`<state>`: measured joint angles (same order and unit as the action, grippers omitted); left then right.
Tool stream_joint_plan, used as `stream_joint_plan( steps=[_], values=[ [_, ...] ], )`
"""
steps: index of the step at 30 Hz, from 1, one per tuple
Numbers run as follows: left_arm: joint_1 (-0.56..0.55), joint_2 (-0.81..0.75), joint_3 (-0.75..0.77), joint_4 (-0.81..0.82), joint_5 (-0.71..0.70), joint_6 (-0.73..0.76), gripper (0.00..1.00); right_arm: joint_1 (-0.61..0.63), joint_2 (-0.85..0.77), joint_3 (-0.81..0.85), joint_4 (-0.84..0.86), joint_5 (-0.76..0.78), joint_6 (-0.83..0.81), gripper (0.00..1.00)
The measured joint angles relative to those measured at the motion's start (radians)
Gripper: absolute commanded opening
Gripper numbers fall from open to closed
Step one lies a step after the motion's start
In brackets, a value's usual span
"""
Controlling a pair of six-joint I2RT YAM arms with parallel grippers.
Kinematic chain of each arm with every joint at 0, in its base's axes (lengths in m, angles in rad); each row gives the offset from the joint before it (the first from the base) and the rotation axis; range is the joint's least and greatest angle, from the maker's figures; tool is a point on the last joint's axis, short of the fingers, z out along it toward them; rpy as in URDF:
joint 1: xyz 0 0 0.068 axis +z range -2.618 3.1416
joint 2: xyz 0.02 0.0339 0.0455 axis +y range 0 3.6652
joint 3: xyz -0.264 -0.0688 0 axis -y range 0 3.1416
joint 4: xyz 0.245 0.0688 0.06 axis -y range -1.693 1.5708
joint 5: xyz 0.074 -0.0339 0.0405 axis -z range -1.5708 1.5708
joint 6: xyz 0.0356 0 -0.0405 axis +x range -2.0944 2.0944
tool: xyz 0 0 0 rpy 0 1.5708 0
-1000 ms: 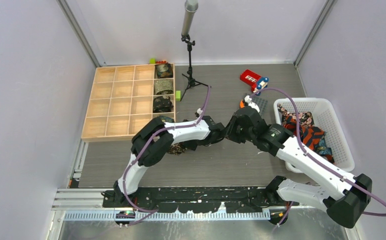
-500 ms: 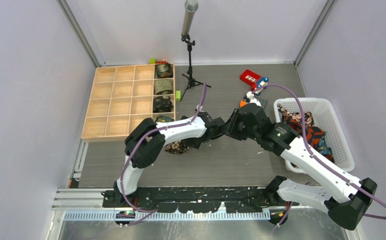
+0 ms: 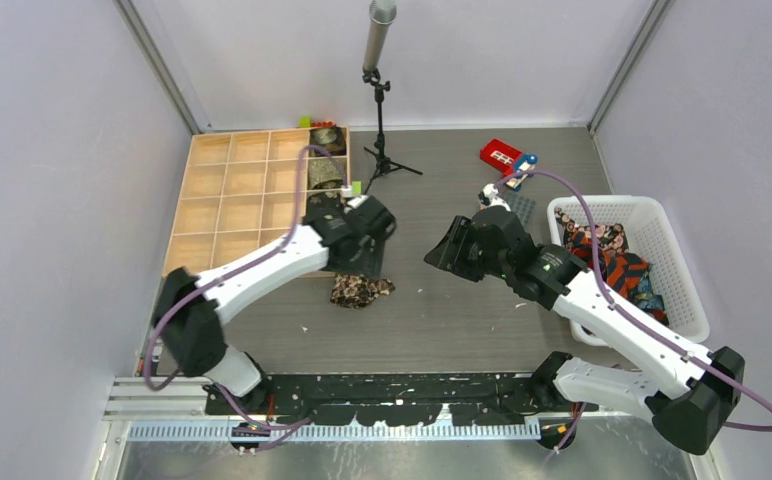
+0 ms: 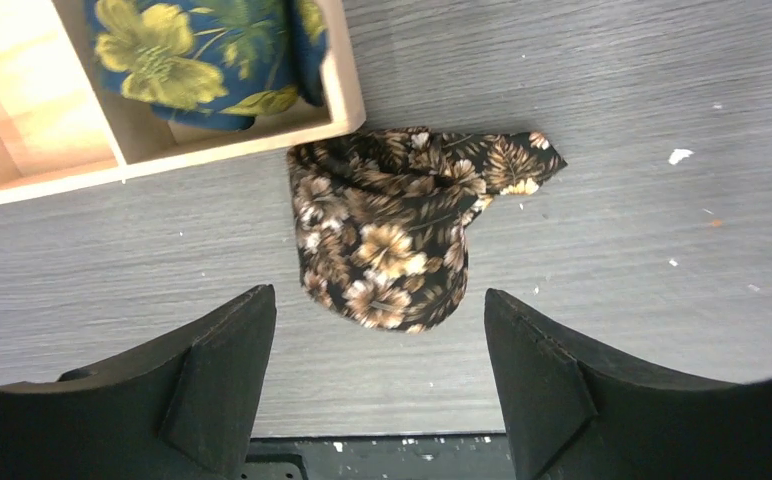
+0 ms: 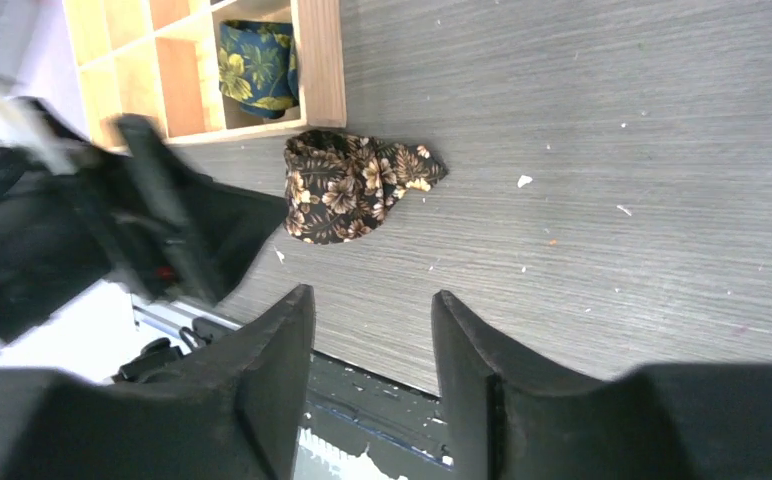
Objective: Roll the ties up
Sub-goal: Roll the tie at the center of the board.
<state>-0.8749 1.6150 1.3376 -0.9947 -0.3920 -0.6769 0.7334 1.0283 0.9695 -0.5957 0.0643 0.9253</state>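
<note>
A brown floral tie point(image 3: 360, 290) lies coiled on the grey table, its pointed end sticking out to the right, just below the wooden tray point(image 3: 227, 205). Nothing grips the brown tie point(image 4: 392, 240). My left gripper point(image 3: 362, 260) hangs open above the tray's near right corner, and in its wrist view the left gripper point(image 4: 377, 296) has the brown tie between and just ahead of its fingers, on the table below. My right gripper point(image 3: 440, 255) is open, to the right of the coil; in its own view the right gripper point(image 5: 372, 295) holds nothing and the brown tie point(image 5: 347, 185) lies ahead of it. More ties point(image 3: 617, 260) fill the white basket point(image 3: 687, 280).
The tray's right column holds rolled ties point(image 3: 328, 173), among them a blue floral one point(image 4: 212, 50) in the nearest cell. A microphone stand point(image 3: 382, 150) rises behind the tray, with a red object point(image 3: 502, 153) at the back right. The table's near edge is a black rail point(image 3: 402, 390).
Both grippers hardly moved sideways. The left gripper rose, the right stayed nearly in place and opened wider. The brown tie now lies uncovered.
</note>
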Motion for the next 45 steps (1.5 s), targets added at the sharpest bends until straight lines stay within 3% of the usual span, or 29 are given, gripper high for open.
stream_joint_plan(
  steps=[2,3,14,30,45],
  values=[
    [0.059,-0.105,-0.06,0.031,0.063,0.021,0.74,0.0,0.016,-0.021,0.02,-0.018,0.006,0.75],
    [0.088,-0.152,-0.085,0.041,0.089,0.033,0.73,0.0,0.027,-0.032,0.038,-0.036,0.007,0.77],
    [0.335,-0.417,-0.409,0.182,0.393,0.14,0.48,0.0,0.341,-0.108,0.354,-0.256,0.003,0.82],
    [0.34,-0.301,-0.451,0.42,0.594,0.164,0.37,0.0,0.63,-0.111,0.671,-0.435,-0.091,0.83],
    [0.341,-0.216,-0.467,0.517,0.655,0.152,0.23,0.0,0.712,-0.109,0.785,-0.499,-0.104,0.84]
  ],
)
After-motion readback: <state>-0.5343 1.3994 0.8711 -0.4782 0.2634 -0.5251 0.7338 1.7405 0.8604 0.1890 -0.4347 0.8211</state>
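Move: The rolled floral tie lies almost straight under the left hand, about 10 cm down, 1 cm back and 1 cm to its right. From the right hand it is some 17 cm left, level ahead and 19 cm down. From the left hand, the blue tie in the tray's near right compartment is 8 cm ahead and 5 cm left, and the wooden tray's middle 19 cm ahead and 19 cm left. Opening wide, the right hand drops 15 cm, going 13 left towards the tie; left swings left, returns lower, closing. ##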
